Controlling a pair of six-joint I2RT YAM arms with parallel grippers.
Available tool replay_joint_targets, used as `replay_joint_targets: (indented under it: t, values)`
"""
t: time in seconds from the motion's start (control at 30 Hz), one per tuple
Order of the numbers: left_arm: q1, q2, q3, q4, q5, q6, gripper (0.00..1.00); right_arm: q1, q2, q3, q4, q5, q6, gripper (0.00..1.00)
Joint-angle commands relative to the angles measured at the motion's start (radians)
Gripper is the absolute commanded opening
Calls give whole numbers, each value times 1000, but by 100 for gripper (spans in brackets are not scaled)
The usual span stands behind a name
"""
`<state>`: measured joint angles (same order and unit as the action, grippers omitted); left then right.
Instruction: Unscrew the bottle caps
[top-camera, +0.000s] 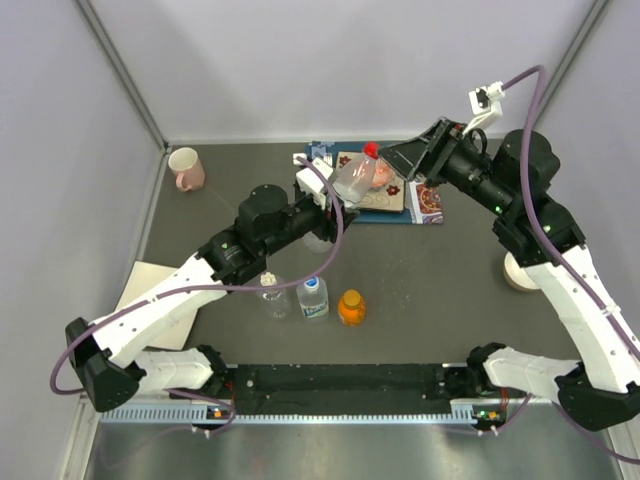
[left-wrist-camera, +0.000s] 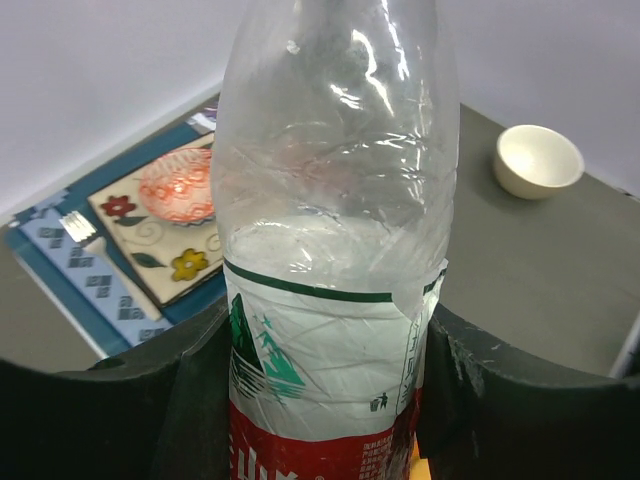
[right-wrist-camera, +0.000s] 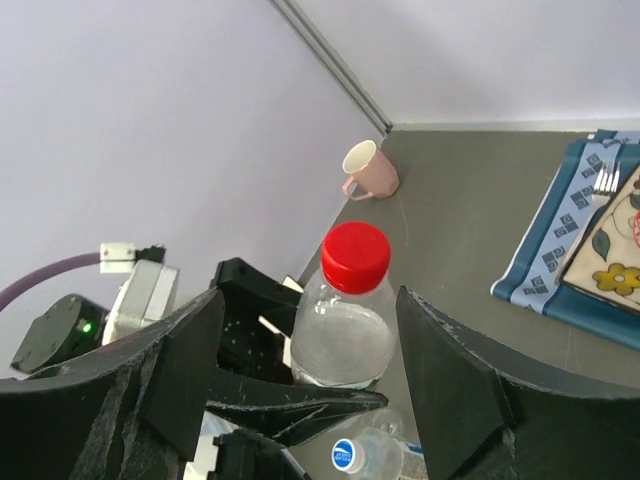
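My left gripper (top-camera: 333, 196) (left-wrist-camera: 325, 400) is shut on the red-labelled clear bottle (top-camera: 355, 180) (left-wrist-camera: 330, 230) and holds it tilted above the table's back. Its red cap (top-camera: 370, 150) (right-wrist-camera: 355, 256) sits on the neck. My right gripper (top-camera: 392, 160) (right-wrist-camera: 310, 300) is open, one finger standing on each side of the cap and shoulder, neither touching. On the table in front stand three bottles. One is plain and clear with a white cap (top-camera: 269, 279). One has a blue label and a blue cap (top-camera: 313, 284) (right-wrist-camera: 345, 455). The third is short and orange with an orange cap (top-camera: 351, 299).
A patterned placemat (top-camera: 400, 200) (left-wrist-camera: 60, 260) (right-wrist-camera: 560, 250) lies under the held bottle. A pink mug (top-camera: 186, 167) (right-wrist-camera: 368, 170) stands at the back left, a white bowl (top-camera: 518, 274) (left-wrist-camera: 538, 160) at the right, a beige sheet (top-camera: 150, 295) at the left.
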<state>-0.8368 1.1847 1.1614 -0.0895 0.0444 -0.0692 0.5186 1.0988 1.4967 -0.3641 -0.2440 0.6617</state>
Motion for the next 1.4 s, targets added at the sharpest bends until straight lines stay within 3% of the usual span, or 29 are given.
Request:
replay_joint_targets:
  t: [0.0,0.5,0.63,0.87,1.0,1.13,1.17,1.2,1.27,1.37]
  values:
    - [-31,-20,23,45,-170,60,44,-5,26,50,-4,41,26,69]
    - [-73,-14,9,56,-206,62,43,15,127,94,19,40,29,63]
    - [-78,-17,3,57,-207,62,43,23,142,94,30,37,27,52]
    - [-79,-11,0,59,-204,86,43,32,153,77,36,37,23,47]
    - [-81,-11,-3,62,-199,85,43,32,154,63,39,43,18,35]
    - [-82,-13,-9,68,-192,85,43,34,157,53,48,48,16,33]
    - [-81,-14,-11,65,-187,85,43,34,156,51,56,46,16,31]
    - [-81,-16,-11,66,-186,83,42,35,157,48,57,45,13,18]
    - [-81,-23,-12,66,-167,85,41,34,158,45,57,41,6,1]
    - [-81,-48,-22,69,-115,80,41,34,150,46,71,-16,-43,0]
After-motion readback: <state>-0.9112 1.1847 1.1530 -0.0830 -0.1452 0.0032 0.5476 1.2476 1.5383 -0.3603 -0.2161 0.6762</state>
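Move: The red cap, still on the bottle the left hand holds, is about 3 cm ahead, 3 cm left and 3 cm below the open right hand. From that hand, the patterned bowl lies some 22 cm ahead, 2 cm left and 45 cm down; the orange bottle about 12 cm back, 8 cm left and 42 cm down. From the left hand, the cap is roughly 4 cm ahead, 4 cm right and 10 cm up. Right hand eases about 6 cm forward, down and left, closing around the cap while left keeps the bottle. ##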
